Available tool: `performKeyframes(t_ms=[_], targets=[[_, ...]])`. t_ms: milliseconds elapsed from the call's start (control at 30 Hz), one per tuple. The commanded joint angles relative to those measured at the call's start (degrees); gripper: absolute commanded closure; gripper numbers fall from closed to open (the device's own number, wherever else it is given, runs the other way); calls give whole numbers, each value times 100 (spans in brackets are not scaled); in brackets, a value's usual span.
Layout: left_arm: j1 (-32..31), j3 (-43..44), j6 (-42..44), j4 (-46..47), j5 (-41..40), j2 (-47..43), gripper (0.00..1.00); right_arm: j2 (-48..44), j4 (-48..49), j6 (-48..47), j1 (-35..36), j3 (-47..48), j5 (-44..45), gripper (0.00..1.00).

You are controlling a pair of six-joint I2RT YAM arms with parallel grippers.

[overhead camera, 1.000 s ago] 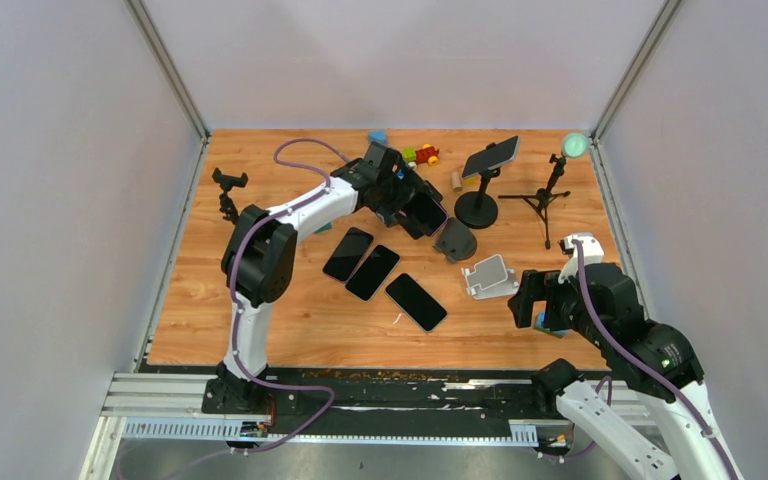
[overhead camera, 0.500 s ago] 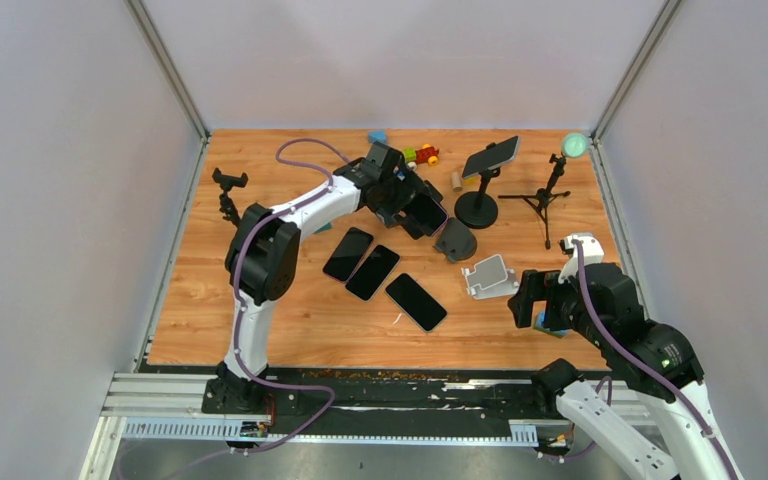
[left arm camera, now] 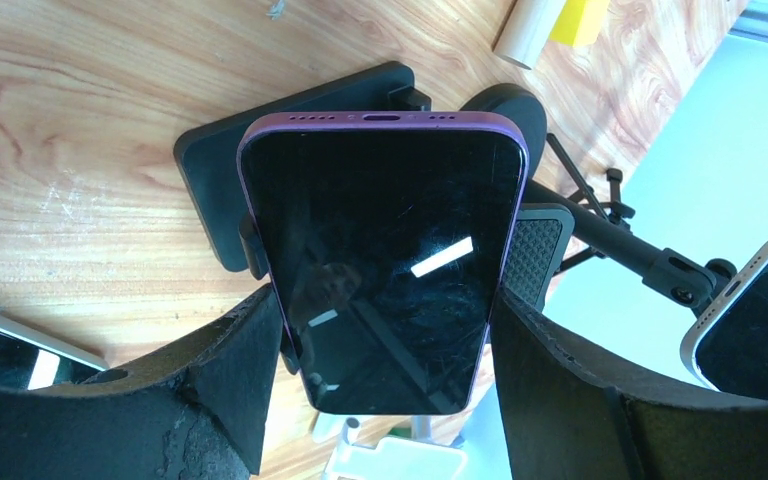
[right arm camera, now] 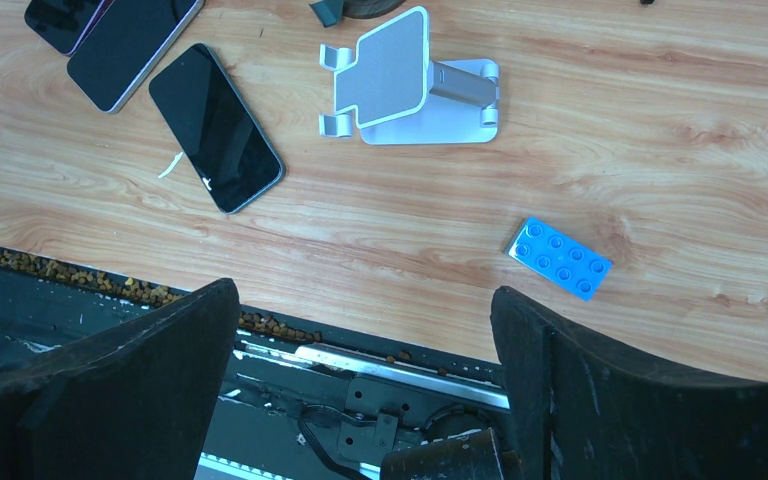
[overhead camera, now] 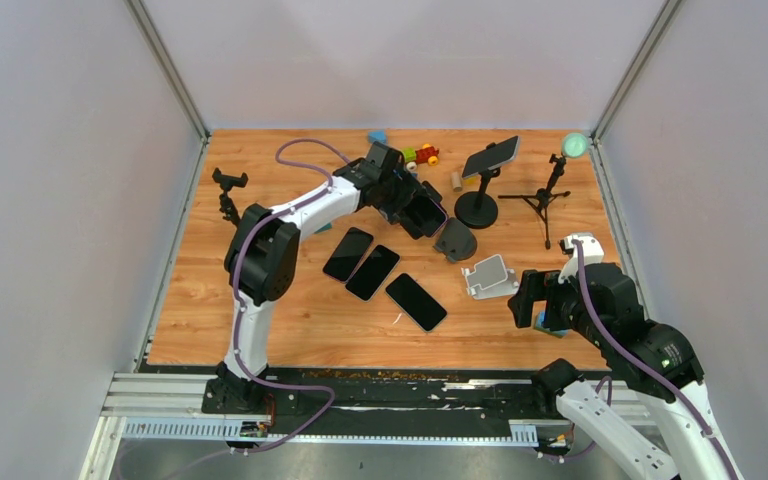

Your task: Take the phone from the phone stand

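A purple-edged phone (left arm camera: 385,260) with a dark screen leans on a black phone stand (left arm camera: 210,190) at the back middle of the table. My left gripper (left arm camera: 385,310) straddles the phone's lower half, a black finger pressed against each long edge. From above, the left gripper (overhead camera: 415,205) covers most of the phone (overhead camera: 432,215), and the stand's base (overhead camera: 455,242) shows just right of it. My right gripper (right arm camera: 365,330) hangs open and empty over the table's near edge, at the right (overhead camera: 525,298).
Three phones lie flat side by side (overhead camera: 348,252), (overhead camera: 372,271), (overhead camera: 416,301). A white stand (overhead camera: 488,276) is empty. Another phone sits on a round-based stand (overhead camera: 490,156) beside a small tripod (overhead camera: 545,200). A blue brick (right arm camera: 558,257) lies near the right gripper.
The left gripper's fingers have closed in from wide open onto the phone's edges. The right arm has not moved.
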Motion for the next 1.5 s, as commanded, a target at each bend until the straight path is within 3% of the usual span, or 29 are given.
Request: performKeyframes(t_ms=[0,633,1100,1233,1467], targets=[[-23,-301,-91,414,-57,-309,41,-33,250,58,-25,-34,32,2],[-24,-1009,379,1842,137,-1104,52,26,255,67,-26,-41,33,2],[-24,-1386,1206,2340,25,-1920,78,80,257,67,-25,-46,28,2],[-14,-1378,1811,2000,-152,-2260,85,100,266,58,-25,-40,19,2],[236,-1406,3216,350,-547,-2900,85,70,271,59,-21,-47,4,2]])
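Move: The phone is already between the left fingers, its middle practically at the hand point, still on its black phone stand, whose middle lies some 6 cm below and 1 cm right. From this hand the pole stand's round foot is about 3 cm ahead, 13 right; the grey stand 5 back, 8 right; the nearest loose phone 13 back, 11 left, all some 8 below. From the right hand the held phone lies roughly 29 cm ahead, 24 left, 10 lower. Upward, slowly for the first few centimetres and then quickly, the left hand lifts the pinched phone about 12 cm, up and away from the black phone stand, swinging some 4 cm left and a little back late in the rise. The wrist tips the fingers up by about 30 degrees while they keep their hold on the phone's long edges. ##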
